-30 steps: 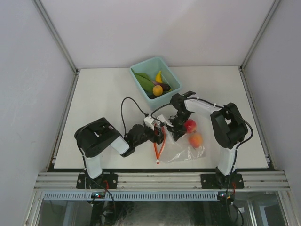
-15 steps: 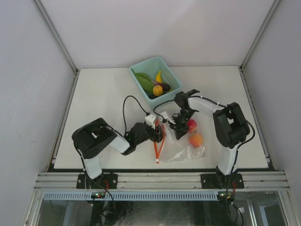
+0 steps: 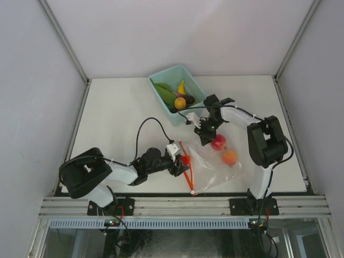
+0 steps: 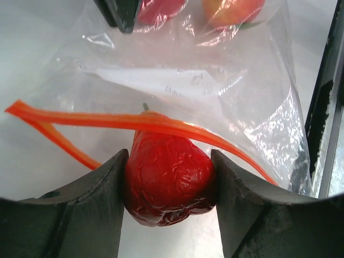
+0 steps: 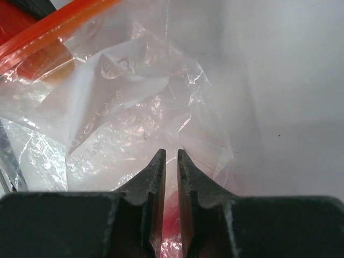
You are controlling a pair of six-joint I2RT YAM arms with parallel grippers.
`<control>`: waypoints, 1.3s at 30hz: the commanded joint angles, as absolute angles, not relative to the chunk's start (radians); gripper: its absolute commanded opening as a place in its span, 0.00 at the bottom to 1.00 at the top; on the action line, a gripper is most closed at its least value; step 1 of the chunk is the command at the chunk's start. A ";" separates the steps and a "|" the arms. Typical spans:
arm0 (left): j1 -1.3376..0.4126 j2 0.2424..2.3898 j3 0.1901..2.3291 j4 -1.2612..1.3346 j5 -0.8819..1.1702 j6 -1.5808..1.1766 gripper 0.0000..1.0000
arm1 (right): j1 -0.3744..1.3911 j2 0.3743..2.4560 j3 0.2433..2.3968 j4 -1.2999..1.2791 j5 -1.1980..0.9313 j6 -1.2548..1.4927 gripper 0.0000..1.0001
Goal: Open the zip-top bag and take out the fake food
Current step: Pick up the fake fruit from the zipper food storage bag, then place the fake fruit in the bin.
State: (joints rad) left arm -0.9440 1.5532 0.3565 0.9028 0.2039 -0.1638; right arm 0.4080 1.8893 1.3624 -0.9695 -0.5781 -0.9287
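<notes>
The clear zip-top bag [image 3: 215, 169] lies at the near middle of the table, its red-orange zipper strip [image 3: 186, 166] gaping on the left. My left gripper [image 3: 181, 161] is shut on a red, wrinkled fake food piece [image 4: 169, 180] right at that strip [image 4: 134, 121]. A red apple [image 3: 218, 142] and an orange-red peach [image 3: 230, 156] lie inside the bag. My right gripper [image 3: 206, 135] stands at the bag's far edge beside the apple, and its jaws [image 5: 171, 155] are nearly shut just above the thin plastic [image 5: 123, 123].
A teal bin [image 3: 159, 98] at the back holds a long green piece, a yellow piece, a dark purple eggplant and an orange one. The left arm's black cable [image 3: 141, 131] loops over the table. The table's front edge runs just below the bag.
My left gripper narrowed onto the red piece and drew back toward the near edge. The bag slid right and nearer. My right gripper moved farther away, toward the bin.
</notes>
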 commanded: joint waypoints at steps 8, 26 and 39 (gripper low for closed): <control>-0.870 1.357 0.286 0.737 0.181 -0.246 0.33 | 0.345 1.745 1.383 -0.979 -0.803 -0.966 0.17; -0.660 1.158 0.358 0.728 0.692 -0.661 0.31 | 0.341 1.465 1.373 -1.206 -1.182 -1.566 0.92; -0.638 1.548 0.534 1.396 0.759 -1.396 0.28 | 0.453 1.295 1.388 -1.039 -1.131 -1.439 0.91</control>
State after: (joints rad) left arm -0.6395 1.4960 0.4603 1.1450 0.7425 -1.1477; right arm 0.4297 1.3327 1.3518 -1.0981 -1.1057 -1.4952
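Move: Just at the bag mouth the left hand already holds the red pepper, its stem end still behind the orange zip strip. The right gripper lies about 8 cm ahead of that hand and 8 cm to its right, at like height; the bin's middle is some 26 cm ahead and 3 cm left. From the nearly shut right hand, the pepper is about 8 cm back and 8 cm left. The apple sits 6 cm to that hand's right, straight across, and the peach 10 cm right and 6 cm back. Keeping its grip on the pepper, the left hand draws about 6 cm left out of the bag mouth, then climbs and comes back right, ending some 14 cm higher with its fingers levelled to point right. The right hand rises about 21 cm, also going back and left, spreads wide open and swings its fingers up from steeply down to point left, facing the pepper. ##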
